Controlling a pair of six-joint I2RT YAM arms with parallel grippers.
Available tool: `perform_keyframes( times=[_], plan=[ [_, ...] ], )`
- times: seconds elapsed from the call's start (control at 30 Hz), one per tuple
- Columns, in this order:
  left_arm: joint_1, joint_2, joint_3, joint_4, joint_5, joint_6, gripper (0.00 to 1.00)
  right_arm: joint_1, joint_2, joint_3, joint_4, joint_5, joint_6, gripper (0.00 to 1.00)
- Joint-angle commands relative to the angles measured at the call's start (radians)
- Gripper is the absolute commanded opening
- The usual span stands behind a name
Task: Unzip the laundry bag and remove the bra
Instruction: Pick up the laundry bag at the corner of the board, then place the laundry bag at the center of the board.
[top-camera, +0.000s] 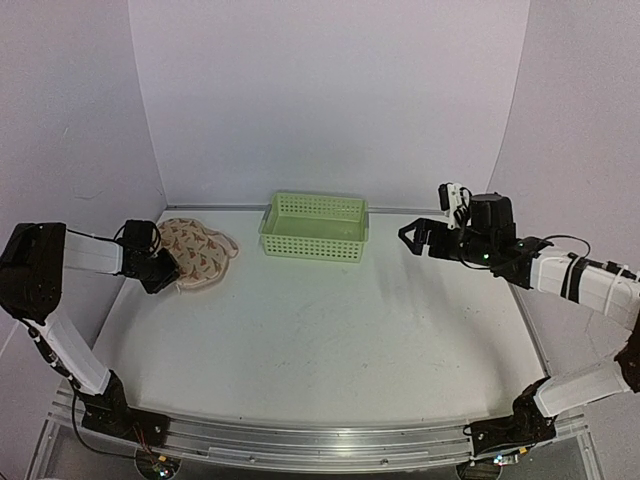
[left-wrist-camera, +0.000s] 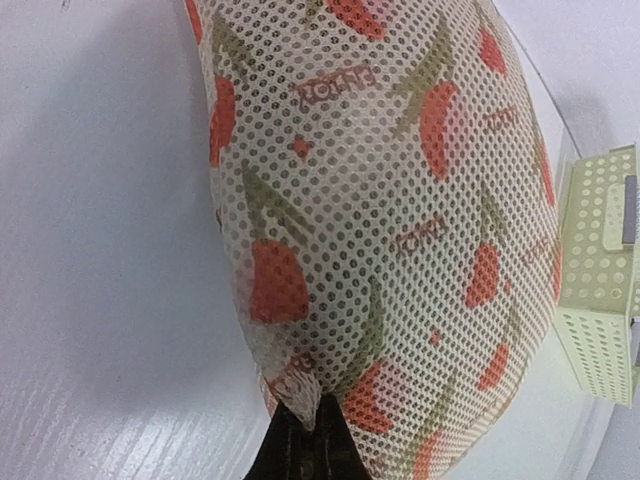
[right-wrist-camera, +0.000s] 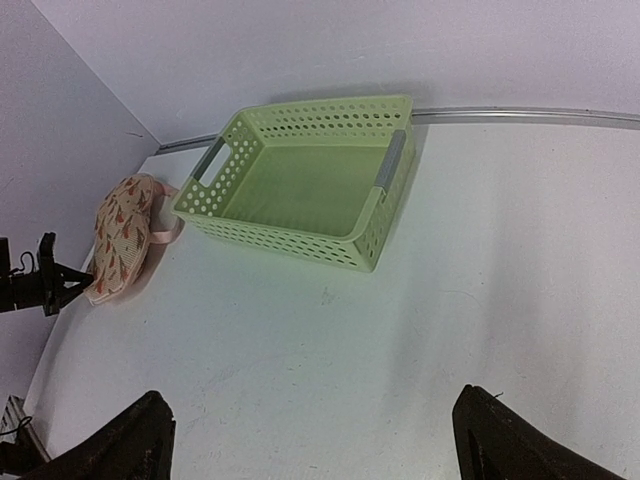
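The laundry bag (top-camera: 202, 250) is a cream mesh pouch with red-brown leaf prints, lying at the far left of the table. It fills most of the left wrist view (left-wrist-camera: 400, 200), and the right wrist view shows the bag (right-wrist-camera: 120, 235) small at the left. My left gripper (top-camera: 172, 272) is at its near-left edge, and my left gripper (left-wrist-camera: 320, 412) is shut on a pinch of the mesh. My right gripper (top-camera: 411, 237) hovers at the right, and my right gripper (right-wrist-camera: 312, 400) is wide open with nothing between its fingers. The bra is hidden.
A light-green perforated basket (top-camera: 313, 251) stands at the back centre, just right of the bag; the basket (right-wrist-camera: 290, 240) holds nothing. White walls close in the table on the left, back and right.
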Motion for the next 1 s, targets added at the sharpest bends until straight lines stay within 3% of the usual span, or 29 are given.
perform_keyframes(
  times=[0.0,0.2,0.37,0.73,0.97],
  plan=[
    [0.003,-0.060,-0.007,0.046,0.081,-0.018,0.00,-0.001,-0.035,0.000,0.054,-0.014,0.011,0.98],
    [-0.019,-0.179,-0.076,0.045,0.105,-0.077,0.00,0.011,-0.025,-0.010,0.055,-0.052,0.036,0.98],
    [-0.100,-0.292,-0.139,0.036,0.053,-0.147,0.00,0.074,-0.010,-0.031,0.057,-0.037,0.057,0.98],
    [-0.424,-0.484,-0.271,0.027,-0.156,-0.434,0.00,0.184,-0.012,-0.134,0.093,-0.043,0.212,0.98],
    [-0.702,-0.426,-0.252,0.053,-0.331,-0.631,0.00,0.252,-0.024,-0.203,0.099,-0.012,0.332,0.98]
  ],
)
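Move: The left fingers already hold the laundry bag's near corner; the bag's middle lies about 10 cm ahead and 4 cm to their right, roughly level. Open table for it lies some 12 cm back and 15 cm to the right, slightly lower. The green basket stands about 17 cm ahead and 40 cm right of the left hand. From the right hand, the bag is some 13 cm ahead, 60 cm left and 16 cm below. Left hand draws the pinched bag corner some 20 cm right, back and up; open right hand sinks back-left. ##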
